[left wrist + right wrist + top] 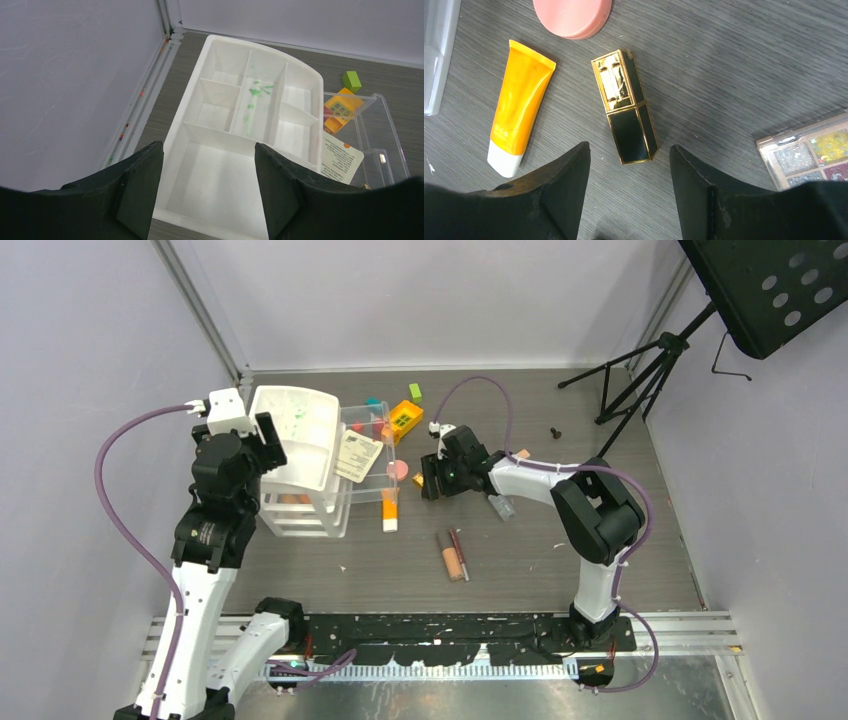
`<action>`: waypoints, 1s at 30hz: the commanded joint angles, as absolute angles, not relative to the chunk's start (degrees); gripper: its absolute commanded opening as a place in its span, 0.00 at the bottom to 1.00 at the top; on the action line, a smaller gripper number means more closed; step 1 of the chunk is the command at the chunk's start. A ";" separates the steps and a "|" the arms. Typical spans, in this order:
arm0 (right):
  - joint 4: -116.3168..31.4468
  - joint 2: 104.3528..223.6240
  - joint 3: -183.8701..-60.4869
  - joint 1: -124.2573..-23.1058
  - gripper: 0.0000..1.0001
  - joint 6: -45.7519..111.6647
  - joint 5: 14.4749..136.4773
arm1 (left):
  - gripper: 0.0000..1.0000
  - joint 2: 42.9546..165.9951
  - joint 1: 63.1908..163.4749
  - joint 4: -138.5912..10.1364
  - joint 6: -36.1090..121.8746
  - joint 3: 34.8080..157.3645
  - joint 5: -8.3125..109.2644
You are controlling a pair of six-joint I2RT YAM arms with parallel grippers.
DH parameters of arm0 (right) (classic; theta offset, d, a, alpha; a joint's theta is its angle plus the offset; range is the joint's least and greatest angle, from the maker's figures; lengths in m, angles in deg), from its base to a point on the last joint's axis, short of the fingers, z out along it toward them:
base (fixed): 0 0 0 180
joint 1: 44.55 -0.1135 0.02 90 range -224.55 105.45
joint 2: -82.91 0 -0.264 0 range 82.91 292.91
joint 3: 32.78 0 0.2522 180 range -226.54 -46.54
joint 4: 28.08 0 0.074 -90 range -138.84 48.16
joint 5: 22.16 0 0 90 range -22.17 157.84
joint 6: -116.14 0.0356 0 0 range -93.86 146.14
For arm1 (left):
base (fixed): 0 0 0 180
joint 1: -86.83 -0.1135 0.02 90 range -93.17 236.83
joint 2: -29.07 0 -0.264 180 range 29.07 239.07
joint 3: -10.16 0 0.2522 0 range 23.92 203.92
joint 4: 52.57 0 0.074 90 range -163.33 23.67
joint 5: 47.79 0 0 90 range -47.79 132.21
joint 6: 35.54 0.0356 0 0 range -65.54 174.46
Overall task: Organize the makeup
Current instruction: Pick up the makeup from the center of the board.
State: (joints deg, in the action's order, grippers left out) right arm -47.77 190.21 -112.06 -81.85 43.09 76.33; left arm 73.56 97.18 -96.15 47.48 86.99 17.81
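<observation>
A gold-black lipstick (626, 107) lies flat on the table, its near end just between the tips of my open right gripper (628, 150), touching neither finger. Left of it lies an orange tube with a white cap (519, 107), and beyond it a round pink compact (572, 15). An eyeshadow palette (809, 155) shows at the right edge. From above, the right gripper (432, 480) hangs beside the orange tube (389, 510). A beige tube (451, 555) and a red pencil (461, 552) lie nearer the bases. My left gripper (209, 147) stands open above the white divided tray (215, 45), holding nothing.
The white tray (300, 410) sits on clear stacked drawers (330, 510), with a printed leaflet (357, 455) on them. A yellow toy brick (404, 420) and a green block (415, 392) lie behind. A black tripod (640, 370) stands at the back right. Walls close in on both sides.
</observation>
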 commanded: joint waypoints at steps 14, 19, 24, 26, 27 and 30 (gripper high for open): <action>-48.37 186.43 -111.80 -82.40 0.63 48.75 69.05 | 0.69 73.37 96.77 -93.44 48.05 86.67 17.35; -47.94 185.12 -110.44 -84.11 0.61 60.28 68.51 | 0.68 73.37 96.76 -93.55 47.91 86.67 17.56; -46.22 184.13 -108.85 -89.03 0.61 67.54 62.33 | 0.68 73.28 96.77 -93.56 47.89 86.59 17.40; -44.00 184.09 -108.18 -89.75 0.61 68.83 63.81 | 0.69 73.34 96.76 -93.51 47.79 86.67 17.49; -43.04 184.51 -108.23 -89.75 0.61 69.39 65.24 | 0.68 73.36 96.76 -93.57 47.74 86.62 17.66; -42.05 186.57 -109.51 -89.77 0.62 70.70 68.64 | 0.68 73.45 96.77 -93.57 47.69 86.59 17.97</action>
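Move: The orange tube lies about 8 cm to the right hand's left and 3 cm back, some 3 cm lower. The gold lipstick is nearly under that hand, 2 cm ahead and 2 cm left; the pink round compact sits 4 cm ahead and 8 cm left, the clear drawer about 8 cm ahead and 13 cm left. From the high left hand, the tube is roughly 20 cm right, 3 cm ahead and 34 cm below. Right hand, open, swings about 5 cm back-left off the lipstick towards the orange tube, turning clockwise some 15 degrees. ##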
